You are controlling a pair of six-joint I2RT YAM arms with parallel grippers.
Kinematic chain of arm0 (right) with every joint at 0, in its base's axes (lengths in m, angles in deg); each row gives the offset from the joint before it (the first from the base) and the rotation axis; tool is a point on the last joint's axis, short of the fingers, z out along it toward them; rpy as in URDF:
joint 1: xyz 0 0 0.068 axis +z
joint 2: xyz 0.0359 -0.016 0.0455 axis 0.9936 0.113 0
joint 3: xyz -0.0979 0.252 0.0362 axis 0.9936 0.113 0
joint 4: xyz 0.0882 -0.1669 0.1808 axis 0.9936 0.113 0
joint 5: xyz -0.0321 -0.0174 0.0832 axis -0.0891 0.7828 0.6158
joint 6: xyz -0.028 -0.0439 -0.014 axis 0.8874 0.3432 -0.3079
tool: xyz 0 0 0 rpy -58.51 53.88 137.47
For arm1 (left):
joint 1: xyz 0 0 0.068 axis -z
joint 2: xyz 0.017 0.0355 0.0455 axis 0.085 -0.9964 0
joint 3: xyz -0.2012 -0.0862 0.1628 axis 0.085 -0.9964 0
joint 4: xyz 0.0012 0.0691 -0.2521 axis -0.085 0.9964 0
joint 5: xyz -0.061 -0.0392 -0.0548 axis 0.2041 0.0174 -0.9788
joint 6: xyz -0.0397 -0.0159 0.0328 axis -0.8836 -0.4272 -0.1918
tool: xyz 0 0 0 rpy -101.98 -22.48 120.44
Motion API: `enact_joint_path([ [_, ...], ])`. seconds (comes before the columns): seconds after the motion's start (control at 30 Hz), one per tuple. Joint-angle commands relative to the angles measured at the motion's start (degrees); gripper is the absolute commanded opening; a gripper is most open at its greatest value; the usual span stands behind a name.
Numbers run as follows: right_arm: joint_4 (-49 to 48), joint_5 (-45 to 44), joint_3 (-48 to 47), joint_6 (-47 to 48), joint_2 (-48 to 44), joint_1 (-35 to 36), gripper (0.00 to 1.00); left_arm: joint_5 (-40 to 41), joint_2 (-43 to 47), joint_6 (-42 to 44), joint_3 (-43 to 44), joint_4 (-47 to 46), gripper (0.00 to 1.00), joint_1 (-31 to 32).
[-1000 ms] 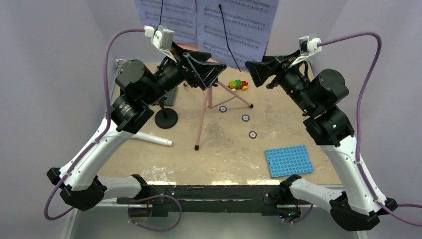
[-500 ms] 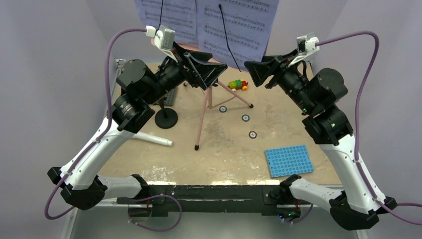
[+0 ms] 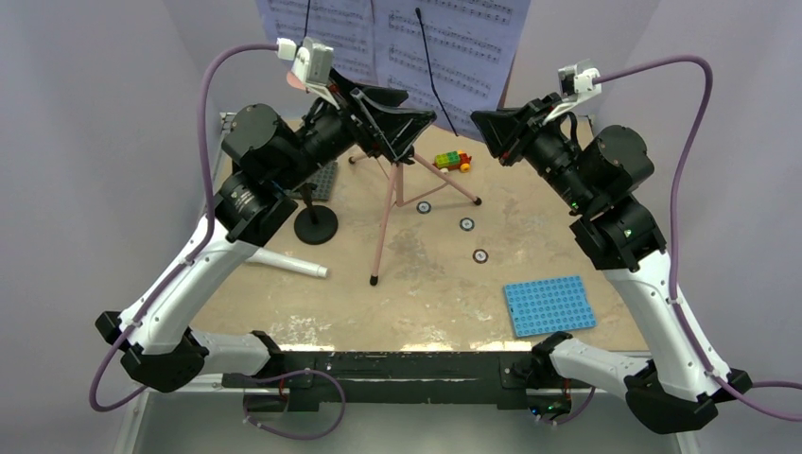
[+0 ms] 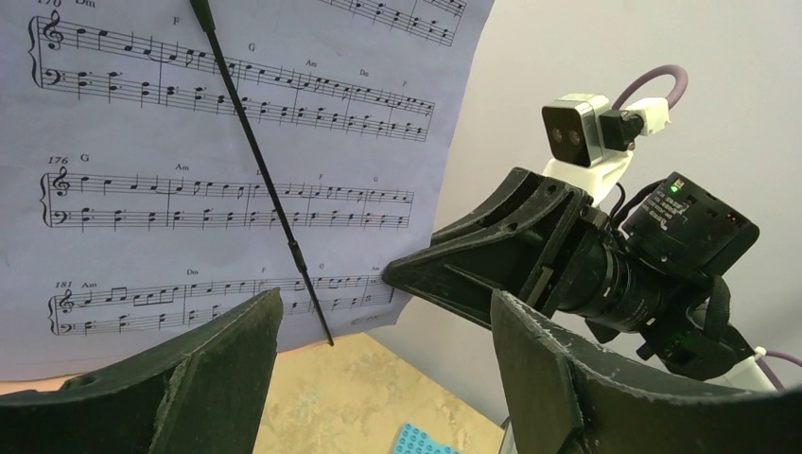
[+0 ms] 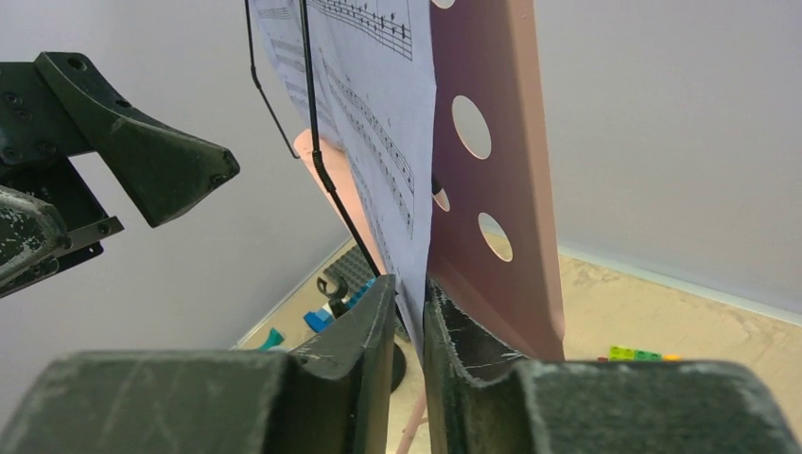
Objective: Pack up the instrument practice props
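Note:
The pink music stand (image 3: pixel 387 219) stands on its tripod mid-table, its holed desk (image 5: pixel 495 218) seen edge-on. Lavender sheet-music pages (image 3: pixel 444 47) rest on it under a thin black wire arm (image 4: pixel 265 180). My right gripper (image 5: pixel 409 301) has its jaws drawn nearly together on the right page's lower edge (image 5: pixel 402 203), at that page's bottom corner (image 4: pixel 374 303). My left gripper (image 4: pixel 383 378) hangs open in front of the pages with nothing between its fingers. The black round-based mic stand (image 3: pixel 316 225) and the white tube (image 3: pixel 286 264) are on the table at the left.
A blue studded plate (image 3: pixel 549 305) lies front right and a grey one (image 3: pixel 322 180) behind the mic stand. Small coloured bricks (image 3: pixel 452 161) sit behind the tripod. Three round markers (image 3: pixel 466 224) dot the tabletop. Lavender walls close in at the back, left and right.
My right jaws have gone from wide apart to nearly together around the page edge. Both wrists have stayed at about the same height.

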Motion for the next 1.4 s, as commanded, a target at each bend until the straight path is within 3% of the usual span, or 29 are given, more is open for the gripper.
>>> enact_joint_path([
  [0.0, -2.94, 0.9, -0.98, -0.04, -0.98, -0.29, 0.17, -0.32, -0.75, 1.46, 3.13, -2.65, 0.84, -0.46],
  [0.17, -2.9, 0.9, -0.94, -0.11, -0.87, -0.29, 0.0, 0.5, -2.18, 2.69, 4.95, -2.63, 0.83, -0.72],
  [0.4, -2.69, 0.73, -0.69, 0.14, -1.16, -0.29, 0.0, 3.77, -4.51, 4.08, 6.92, -2.21, 0.78, -1.39],
  [0.67, -2.2, 0.81, -0.89, 0.14, -0.61, -0.29, 0.0, 5.43, -7.36, 3.4, 9.44, -1.96, 0.58, -3.11],
  [0.97, -2.1, 1.16, -1.28, -0.41, -0.59, -0.29, 0.0, 4.73, -8.94, 4.23, 11.01, -2.83, 0.57, -3.19],
  [1.37, -1.83, 1.69, -1.24, -1.18, -0.98, -0.33, 0.0, 2.43, -12.82, 3.15, 13.51, -2.82, 0.47, -3.19],
])
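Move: The left hand, wide open, has the right-hand black holder rod of the music stand about 8 cm ahead and 3 cm to its right, its middle some 2 cm higher. The sheet's lower right corner is roughly 5 cm ahead, 10 cm right and 4 cm below; the other rod, about 18 cm ahead and 20 cm left. That corner already lies between the right hand's nearly shut fingertips, with the near rod 7 cm left, 2 cm ahead and 6 cm above. Forward some 7 cm, nearly level, the left hand closes in on the near black rod, turning about 10 degrees counter-clockwise and easing slightly right at the end, while its fingers narrow from wide to half open around the rod's line without gripping. The right hand stays in place and shuts fully, pinching the sheet's lower right corner between its tips. ##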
